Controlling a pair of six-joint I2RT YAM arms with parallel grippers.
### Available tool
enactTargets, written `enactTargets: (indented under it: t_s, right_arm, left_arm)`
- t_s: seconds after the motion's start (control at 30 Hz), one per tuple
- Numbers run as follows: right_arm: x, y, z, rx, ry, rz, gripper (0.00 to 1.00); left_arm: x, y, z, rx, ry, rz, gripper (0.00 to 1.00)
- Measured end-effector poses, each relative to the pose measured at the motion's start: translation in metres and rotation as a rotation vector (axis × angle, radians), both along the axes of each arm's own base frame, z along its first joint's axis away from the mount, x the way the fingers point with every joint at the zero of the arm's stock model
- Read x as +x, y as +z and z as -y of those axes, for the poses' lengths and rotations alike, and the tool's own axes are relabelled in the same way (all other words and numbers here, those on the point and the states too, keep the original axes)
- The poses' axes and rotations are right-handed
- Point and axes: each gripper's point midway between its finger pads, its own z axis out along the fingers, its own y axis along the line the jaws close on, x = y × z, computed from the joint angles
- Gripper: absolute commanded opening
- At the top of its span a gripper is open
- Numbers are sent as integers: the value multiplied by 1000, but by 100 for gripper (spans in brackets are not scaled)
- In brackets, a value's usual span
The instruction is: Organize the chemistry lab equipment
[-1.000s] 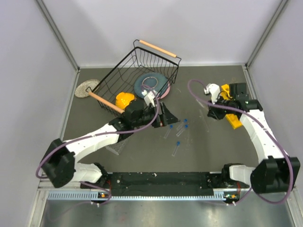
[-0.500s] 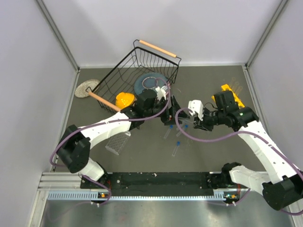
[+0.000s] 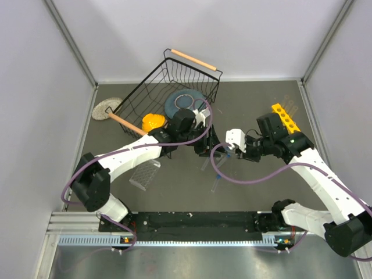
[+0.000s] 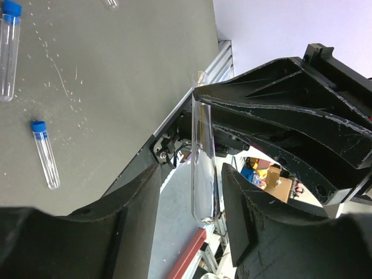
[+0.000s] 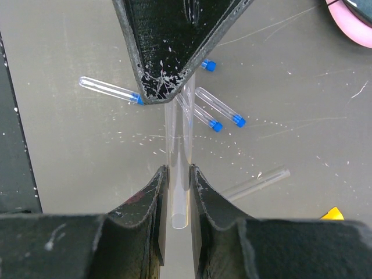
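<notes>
A long clear glass tube (image 5: 179,200) stands between the pads of my right gripper (image 5: 179,171), which is shut on its open end. Its rounded end (image 4: 202,174) hangs inside my left gripper (image 4: 192,171), whose jaws stand open with a small gap on each side of the glass. Both grippers meet above mid-table, the left gripper (image 3: 207,143) facing the right gripper (image 3: 225,145). Blue-capped tubes (image 5: 220,106) lie on the mat below, with another (image 4: 45,154) in the left wrist view. The yellow holed rack (image 3: 285,118) lies at the right, the clear rack (image 3: 144,174) at the near left.
A black wire basket (image 3: 148,96) with wooden handles stands at the back, holding a blue plate (image 3: 176,104) and an orange bowl (image 3: 152,122). A round mat (image 3: 106,108) lies left of it. An uncapped clear tube (image 5: 256,181) lies on the mat near the capped ones.
My right arm has swung left from the yellow rack to mid-table with the glass tube. My left gripper has moved right to meet it and its jaws have narrowed around the tube's rounded end.
</notes>
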Motion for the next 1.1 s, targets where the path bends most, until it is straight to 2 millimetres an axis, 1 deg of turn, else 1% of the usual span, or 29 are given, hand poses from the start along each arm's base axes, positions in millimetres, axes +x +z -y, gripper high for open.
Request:
enactTargets:
  t_s: [0.17,0.3,0.43,0.47,0.57,0.67,0.7,0.8,0.87,0.9,0.97,1.03,1.07,1.1]
  right_arm:
    - [0,-3,-1,-21,18,7,13]
    - [-3,-4,-2,-31,36,11,13]
    - [-4,-5,-3,-45,51,14,14]
    - [-5,-6,-4,-49,57,16,14]
    - [-7,-7,-5,-59,70,17,16]
    - [-7,-8,-5,-62,70,16,34]
    - [-8,-8,-5,-62,65,12,44]
    - [-8,-5,-4,-55,41,-4,61]
    - [-7,5,-3,-32,13,-16,67]
    - [-6,13,-3,-9,-3,-18,70]
    - [1,35,-1,53,-54,-15,70]
    - [9,58,3,129,-114,-12,72]
    - [11,69,4,171,-148,-20,74]
    - [11,79,5,219,-179,-36,80]
  left_arm:
    - [-3,-5,-2,26,-16,3,47]
    - [-6,-9,-2,41,-28,-1,41]
    - [-7,-8,1,42,-41,4,30]
    - [-7,-8,1,41,-42,5,24]
    - [-11,-6,2,32,-58,3,10]
    - [-12,-4,3,26,-66,7,7]
    - [-12,-4,3,26,-67,9,6]
    - [-12,-7,1,27,-62,13,5]
    - [-13,-12,-4,29,-46,31,5]
    - [-16,-14,-9,28,-37,49,5]
    - [-19,-15,-19,27,-14,93,5]
    - [-19,-6,-29,-1,14,181,6]
    - [-19,0,-35,-19,35,238,6]
    - [-18,8,-40,-40,55,297,6]
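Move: The clear test tube is still pinched in my right hand, its middle some 3 cm to that hand's left. From my left hand, whose open fingers straddle its rounded end, its middle is about 4 cm right and 1 cm below. Blue-capped vials lie some 19 cm beneath my left hand: one 4 cm left and 1 cm ahead, one 3 cm right and 2 cm ahead, one straight left-right but 6 cm back. I close my left fingers on the rounded end of the test tube, the hands easing back about 1 cm together, and only once it is pinched do I open my right fingers. My right hand then rises about 8 cm off the tube, tilting some 15 degrees, while my left, keeping its grip, draws the tube about 4 cm left, rolling roughly 15 degrees. ##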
